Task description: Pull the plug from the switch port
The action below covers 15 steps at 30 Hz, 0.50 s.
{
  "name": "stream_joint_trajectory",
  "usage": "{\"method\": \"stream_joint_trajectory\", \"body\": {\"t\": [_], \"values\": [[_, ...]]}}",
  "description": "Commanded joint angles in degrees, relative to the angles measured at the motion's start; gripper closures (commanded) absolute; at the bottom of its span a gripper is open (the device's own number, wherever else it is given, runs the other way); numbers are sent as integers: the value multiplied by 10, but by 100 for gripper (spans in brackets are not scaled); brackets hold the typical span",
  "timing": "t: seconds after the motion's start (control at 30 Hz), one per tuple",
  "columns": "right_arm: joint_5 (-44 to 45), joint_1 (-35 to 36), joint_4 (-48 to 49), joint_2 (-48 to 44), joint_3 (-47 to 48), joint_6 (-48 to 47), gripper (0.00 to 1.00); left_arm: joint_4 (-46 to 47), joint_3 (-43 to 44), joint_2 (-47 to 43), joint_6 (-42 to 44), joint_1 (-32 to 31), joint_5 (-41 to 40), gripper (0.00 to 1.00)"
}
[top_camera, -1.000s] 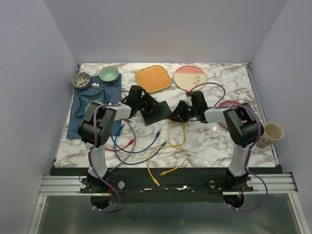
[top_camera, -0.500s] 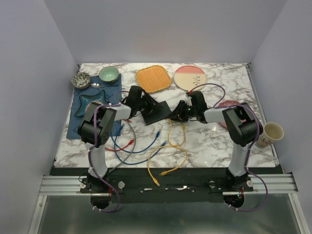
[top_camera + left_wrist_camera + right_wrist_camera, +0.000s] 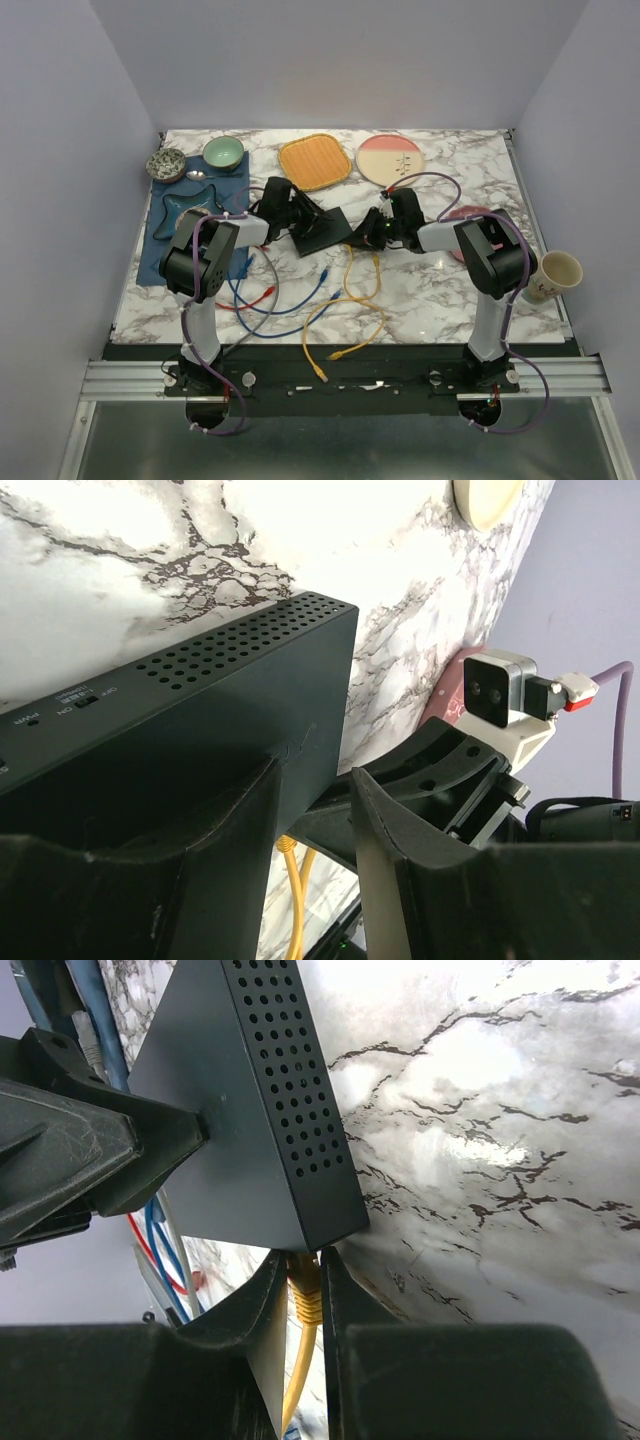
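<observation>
The switch (image 3: 326, 228) is a flat dark box at mid-table, with one edge tipped up. My left gripper (image 3: 298, 222) is part open over its left side. In the left wrist view the switch (image 3: 200, 730) lies beneath the fingers of the left gripper (image 3: 315, 775). A yellow plug (image 3: 305, 1285) sits in a port at the switch's (image 3: 240, 1140) lower corner. The right gripper (image 3: 303, 1260) is shut on it, with a pad pressed against each side. From above, the right gripper (image 3: 368, 236) meets the switch's right edge and hides the plug. Its yellow cable (image 3: 350, 275) trails toward me.
An orange square plate (image 3: 315, 161), a pink plate (image 3: 390, 158), a green bowl (image 3: 223, 151) and a speckled bowl (image 3: 165, 165) line the back. A blue mat (image 3: 190, 215) lies at the left. Loose blue and red cables (image 3: 270, 295) lie in front. A paper cup (image 3: 558, 272) stands at the right edge.
The right gripper's fingers have closed in onto the yellow plug. Both arms and the switch have stayed almost where they were.
</observation>
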Motion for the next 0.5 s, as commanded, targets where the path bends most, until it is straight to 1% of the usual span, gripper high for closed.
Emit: {"method": "stream_joint_trajectory", "body": {"t": [0.0,0.03,0.23,0.37,0.47], "values": [[17,-4,-12,12,-4,-17,98,-35,-31,-4,11,-1,19,51],[18,-4,-13,11,-4,-18,99,-33,-36,-15,11,-1,22,51],[19,-5,-16,10,-5,-23,99,-31,-82,-55,14,-25,35,51],[18,-5,-17,10,-3,-25,99,-19,-106,-51,12,-37,28,51],[12,-5,-20,10,-4,-29,99,-5,-105,-32,3,-36,21,51]]}}
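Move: The switch's middle lies roughly 3 cm back of the left hand, about 1 cm to its left and 4 cm below. The yellow plug, still in its port and already pinched by the right fingers, is some 5 cm back, 5 cm right and 4 cm below the left hand. From the right hand the switch's middle is about 7 cm left and 3 cm ahead, at nearly the same height; a loose blue plug lies 8 cm back and 6 cm left, 2 cm lower. The yellow plug at the switch's port side stays in the right hand's pinch, that hand standing still. Across the switch's top the left hand, fingers half open throughout, slides back almost level by about 5.5 cm, from the far, perforated side towards the port side and the plug, edging slightly right at the end and turning some 5 degrees clockwise. ##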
